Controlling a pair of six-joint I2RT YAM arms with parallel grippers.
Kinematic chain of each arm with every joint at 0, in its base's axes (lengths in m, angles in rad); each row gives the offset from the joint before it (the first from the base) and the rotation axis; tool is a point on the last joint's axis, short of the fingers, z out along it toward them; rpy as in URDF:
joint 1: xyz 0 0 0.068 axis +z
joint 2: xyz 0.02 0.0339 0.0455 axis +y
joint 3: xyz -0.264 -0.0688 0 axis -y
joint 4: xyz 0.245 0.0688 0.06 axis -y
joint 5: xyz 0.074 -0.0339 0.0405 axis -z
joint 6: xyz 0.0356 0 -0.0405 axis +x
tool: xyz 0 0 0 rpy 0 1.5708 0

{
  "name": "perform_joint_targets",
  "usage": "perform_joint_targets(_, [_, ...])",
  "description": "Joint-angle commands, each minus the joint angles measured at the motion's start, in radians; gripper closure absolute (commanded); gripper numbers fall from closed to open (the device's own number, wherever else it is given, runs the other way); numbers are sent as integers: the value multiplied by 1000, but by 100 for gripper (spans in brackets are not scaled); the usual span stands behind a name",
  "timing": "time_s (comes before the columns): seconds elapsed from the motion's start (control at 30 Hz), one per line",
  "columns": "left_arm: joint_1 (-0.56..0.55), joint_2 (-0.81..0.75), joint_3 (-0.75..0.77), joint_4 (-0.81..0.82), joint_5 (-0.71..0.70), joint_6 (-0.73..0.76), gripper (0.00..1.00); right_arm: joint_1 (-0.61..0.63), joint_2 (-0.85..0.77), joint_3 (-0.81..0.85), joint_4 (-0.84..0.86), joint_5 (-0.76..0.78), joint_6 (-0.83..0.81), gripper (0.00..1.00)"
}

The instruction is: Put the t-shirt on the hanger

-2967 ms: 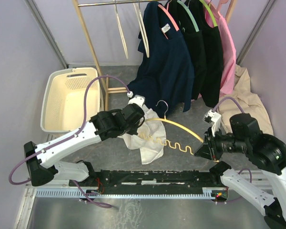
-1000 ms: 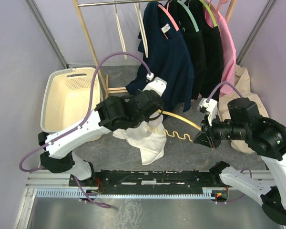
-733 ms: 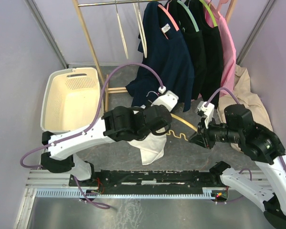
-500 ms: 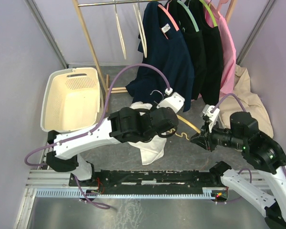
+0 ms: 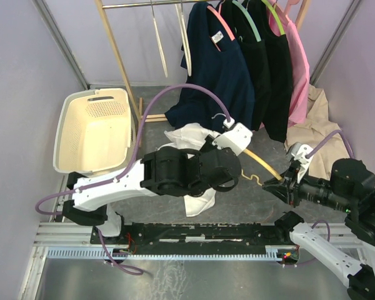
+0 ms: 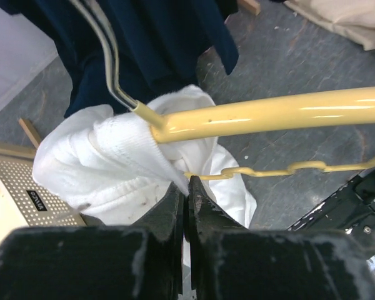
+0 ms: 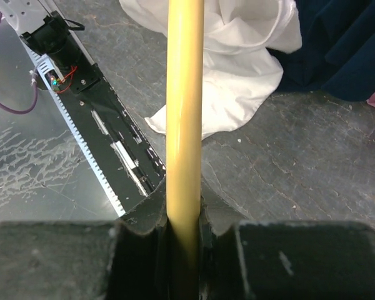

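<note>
The white t-shirt (image 6: 100, 156) is bunched round the hook end of the yellow hanger (image 6: 269, 112), whose silver hook (image 6: 106, 50) rises at upper left. My left gripper (image 6: 186, 182) is shut on a pinch of the t-shirt's fabric just under the hanger arm. In the top view the left arm (image 5: 194, 172) covers most of the t-shirt (image 5: 187, 134), and a flap hangs below it. My right gripper (image 7: 184, 215) is shut on the hanger's (image 7: 184, 94) far arm end, at the right (image 5: 281, 185) in the top view. The t-shirt (image 7: 237, 62) lies beyond it.
A cream laundry basket (image 5: 90, 128) sits at the left. Dark garments (image 5: 231, 75) and a pink one hang from the wooden rack (image 5: 122, 69) at the back. A beige garment (image 5: 319, 125) lies at the right wall. The black rail (image 5: 200, 234) runs along the near edge.
The left arm has swept right along the hanger with the shirt fabric in its jaws. The right gripper has risen a little, still holding the hanger's end.
</note>
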Motion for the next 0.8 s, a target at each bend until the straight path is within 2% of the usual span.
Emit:
perform_joint_targets(0.0, [-63,47,115,-17,-79,78,97,-2,-37,-27,203,-61,42,99])
perform_joint_targets(0.17, [-107,89,225,-43,-137,103,97,-2,-82,-122,263,-122,113,99])
perform_joint_targets(0.33, [-140,119,280,-37,-153,136,97,-2,-154,-244,400,-175,244,99])
perform_joint_targets(0.77, [-178,160,344,6,-77,189,96,-2,-298,-560,848,-182,526,99])
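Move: The left hand pinches the T-shirt's edge, with the hanger's neck about 4 cm ahead, 3 cm left and 2 cm above. The T-shirt's body hangs some 10 cm to its left and 15 cm lower, neither ahead nor back; the navy shirt is roughly 24 cm straight ahead and 5 cm lower. The right hand grips the hanger's right end, the neck about 12 cm ahead, 14 cm left and 4 cm above. Left hand lifts the pinched T-shirt about 5 cm while the right carries the hanger 5 cm left, rolling it. ##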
